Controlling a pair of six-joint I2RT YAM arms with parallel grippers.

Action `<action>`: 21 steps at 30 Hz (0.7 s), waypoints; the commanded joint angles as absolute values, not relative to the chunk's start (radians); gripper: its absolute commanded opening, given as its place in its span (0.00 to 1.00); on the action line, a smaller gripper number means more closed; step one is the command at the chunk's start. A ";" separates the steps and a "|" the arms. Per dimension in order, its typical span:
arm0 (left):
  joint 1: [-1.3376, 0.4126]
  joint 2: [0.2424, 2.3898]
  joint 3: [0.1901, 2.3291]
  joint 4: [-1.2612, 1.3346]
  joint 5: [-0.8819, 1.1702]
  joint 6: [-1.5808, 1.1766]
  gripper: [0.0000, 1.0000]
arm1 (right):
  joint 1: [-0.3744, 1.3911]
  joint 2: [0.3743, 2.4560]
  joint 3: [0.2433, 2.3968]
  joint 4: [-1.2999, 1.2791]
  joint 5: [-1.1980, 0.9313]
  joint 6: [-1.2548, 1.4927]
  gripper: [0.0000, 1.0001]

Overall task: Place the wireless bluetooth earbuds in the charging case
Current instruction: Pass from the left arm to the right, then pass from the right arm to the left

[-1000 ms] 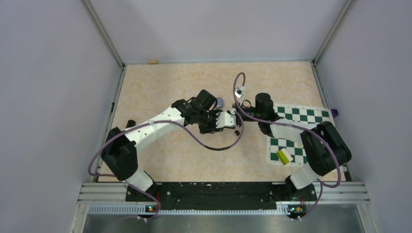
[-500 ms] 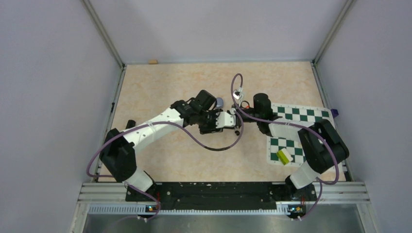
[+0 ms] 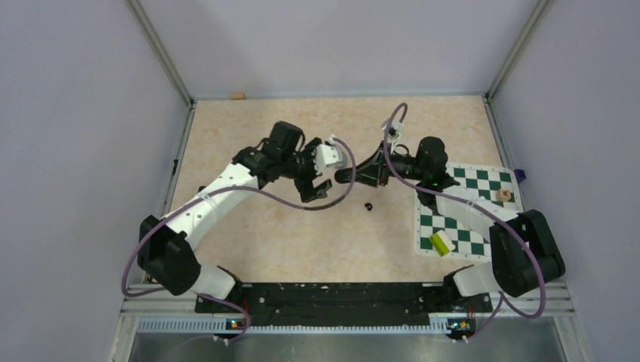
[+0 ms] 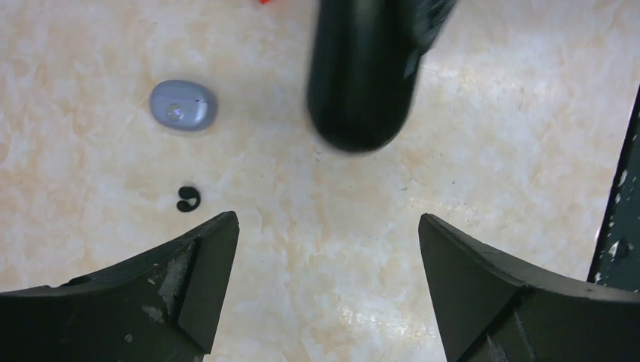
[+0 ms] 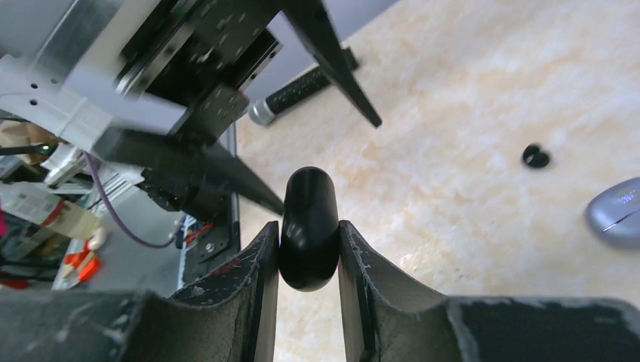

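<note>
My right gripper [image 5: 308, 226] is shut on a glossy black charging case [image 5: 309, 219], holding it above the table by one end. The case looms near the top of the left wrist view [image 4: 362, 75] and shows mid-table from above [image 3: 346, 175], just ahead of the right gripper [image 3: 362, 175]. A tiny black earbud [image 3: 369, 205] lies on the table below it [image 4: 188, 199] [image 5: 536, 156]. A closed lilac-grey rounded case [image 4: 183, 105] [image 5: 615, 213] rests near that bud. My left gripper [image 4: 326, 222] [image 3: 330, 175] is open and empty, left of the black case.
One green checkered mat lies at the right, with a yellow-green block [image 3: 441, 241] and a small tan piece [image 3: 504, 194] on it. A wooden block [image 3: 238, 96] sits by the back wall. Purple cables arc over both arms.
My left gripper has opened and risen. The right gripper has closed on the black case and lifted it. The black earbud now lies uncovered.
</note>
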State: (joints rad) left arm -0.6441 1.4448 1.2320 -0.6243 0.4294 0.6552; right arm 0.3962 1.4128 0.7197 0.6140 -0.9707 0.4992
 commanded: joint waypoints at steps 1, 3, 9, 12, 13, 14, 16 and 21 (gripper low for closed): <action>-0.484 1.402 1.318 -0.555 0.738 0.495 0.95 | 0.354 1.303 0.705 0.755 -1.000 0.494 0.09; -0.430 1.430 1.345 -0.515 0.863 0.415 0.97 | 0.350 1.254 0.686 0.795 -0.997 0.476 0.08; -0.424 1.560 1.401 -0.225 1.211 -0.015 0.91 | 0.349 1.085 0.596 0.901 -0.909 0.395 0.09; -0.432 1.565 1.240 0.265 1.258 -0.416 0.90 | 0.336 1.038 0.560 0.975 -0.846 0.424 0.09; -0.434 1.568 1.198 0.400 1.261 -0.508 0.90 | 0.327 1.036 0.555 0.990 -0.830 0.441 0.09; -0.434 1.571 1.159 0.514 1.267 -0.591 0.89 | 0.320 1.034 0.549 0.997 -0.807 0.451 0.08; -0.434 1.573 1.099 0.692 1.271 -0.709 0.89 | 0.317 1.035 0.536 1.007 -0.755 0.451 0.09; -0.458 1.551 1.053 0.800 1.268 -0.766 0.91 | 0.316 1.081 0.484 1.107 -0.656 0.512 0.09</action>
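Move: The black case is already in my right fingers, its middle about 2 cm left of that hand point. From my empty left hand it sits about 4 cm right and 4 cm above, level forward. On the table some 20 cm below my right hand, the lilac case lies 14 cm ahead and 3 cm left, the red block 10 cm ahead and 9 cm right, and the near black earbuds about 1 cm ahead and 5 cm right. I lift the black case about 10 cm with my right hand, keeping my grip, carry it some 5 cm right with a brief swing back, and roll the wrist so the fingers tip upward. My wide-open left hand rises alongside about 9 cm, arcing forward, then back and right after the case, its wrist turning some 60 degrees until the fingers point level to the right, facing the case. ##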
